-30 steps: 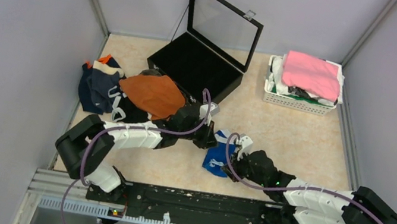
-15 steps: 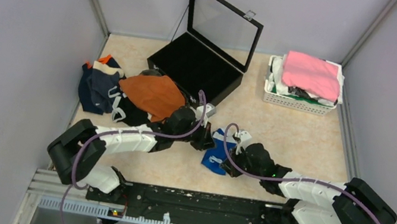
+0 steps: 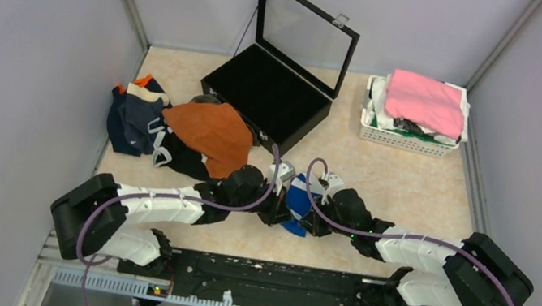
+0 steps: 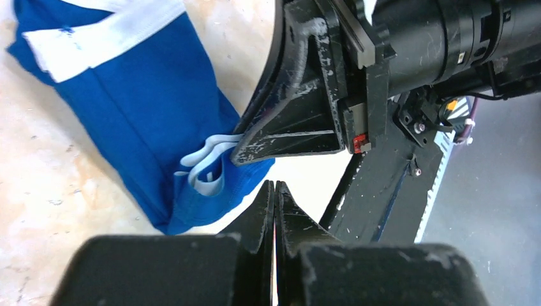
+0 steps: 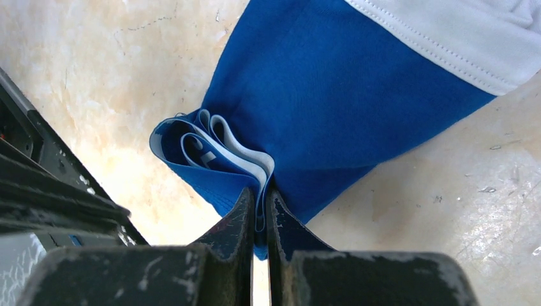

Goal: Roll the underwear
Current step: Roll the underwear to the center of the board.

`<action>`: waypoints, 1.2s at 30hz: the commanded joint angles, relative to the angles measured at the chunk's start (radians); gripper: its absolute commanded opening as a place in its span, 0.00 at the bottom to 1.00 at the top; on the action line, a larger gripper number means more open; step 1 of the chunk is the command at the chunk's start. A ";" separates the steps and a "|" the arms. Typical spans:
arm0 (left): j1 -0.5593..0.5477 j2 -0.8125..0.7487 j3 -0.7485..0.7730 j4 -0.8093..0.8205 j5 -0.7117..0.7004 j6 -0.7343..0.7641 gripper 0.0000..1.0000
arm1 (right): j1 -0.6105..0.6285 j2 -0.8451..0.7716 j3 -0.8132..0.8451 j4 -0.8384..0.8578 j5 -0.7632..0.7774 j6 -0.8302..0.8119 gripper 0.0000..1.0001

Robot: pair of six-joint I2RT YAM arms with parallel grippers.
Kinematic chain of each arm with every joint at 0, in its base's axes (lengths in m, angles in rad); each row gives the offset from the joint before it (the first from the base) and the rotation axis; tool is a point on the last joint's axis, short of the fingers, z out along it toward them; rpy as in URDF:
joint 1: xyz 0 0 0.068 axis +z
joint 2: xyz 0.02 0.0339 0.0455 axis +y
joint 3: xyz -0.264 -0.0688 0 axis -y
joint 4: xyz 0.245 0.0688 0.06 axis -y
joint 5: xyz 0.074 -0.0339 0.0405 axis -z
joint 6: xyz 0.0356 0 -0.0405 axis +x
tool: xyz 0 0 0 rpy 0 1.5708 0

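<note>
The royal blue underwear [image 3: 295,196] with white trim lies bunched on the table between my two grippers. My right gripper [image 5: 260,194] is shut on its folded edge, blue and white layers pinched between the jaws. In the left wrist view the underwear [image 4: 127,115] lies to the left, with the right gripper's finger on its edge. My left gripper [image 4: 274,191] is shut with nothing in it, just beside the cloth. From above, the left gripper [image 3: 277,210] and right gripper [image 3: 308,218] sit close together. More underwear is piled at the left: rust-orange [image 3: 210,129], navy [image 3: 133,121].
A black case [image 3: 264,94] with its glass lid raised stands at the back centre. A white basket [image 3: 405,140] holding a pink folded cloth [image 3: 424,99] is at the back right. Grey walls close in the table on both sides.
The right gripper has kept the blue underwear in about the same place. The left gripper has moved a little toward the arms' bases beside it, so the cloth is now squeezed narrow between them.
</note>
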 commanded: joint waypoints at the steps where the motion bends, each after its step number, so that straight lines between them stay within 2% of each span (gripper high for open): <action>1: -0.042 0.051 0.044 0.076 -0.045 0.032 0.00 | -0.015 0.031 0.010 -0.062 0.001 0.002 0.00; 14: -0.045 0.195 0.063 0.119 -0.173 -0.008 0.00 | -0.017 -0.006 0.001 -0.078 0.003 -0.003 0.01; 28: -0.044 0.233 -0.002 0.104 -0.248 -0.058 0.00 | -0.018 -0.072 -0.019 -0.064 0.023 0.007 0.25; 32: -0.043 0.237 -0.020 0.110 -0.250 -0.070 0.00 | -0.019 -0.083 -0.015 -0.083 0.041 0.006 0.26; 36: -0.044 0.242 -0.030 0.117 -0.251 -0.074 0.00 | -0.019 -0.082 -0.013 -0.100 0.059 0.003 0.22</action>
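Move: The underwear's rolled near end lies about 2 cm ahead of the closed left fingers, 3 cm to their right and 7 cm below. The right fingers still pinch this roll; its middle is about 2 cm to their left and 1 cm lower. The flat part's white band is about 12 cm ahead of the left hand, 3 cm right and 8 cm below. The orange garment lies some 19 cm ahead of that hand and 22 cm left, 8 cm lower. Down about 6 cm, after a short jog back and to the right, the left hand sinks with fingers shut, then edges 2–3 cm forward, bringing its fingertips onto the left end of the underwear roll and turning some 10 degrees counter-clockwise. The right hand holds its pinch nearly still, then opens its fingers slightly and eases about 1 cm to its right. ##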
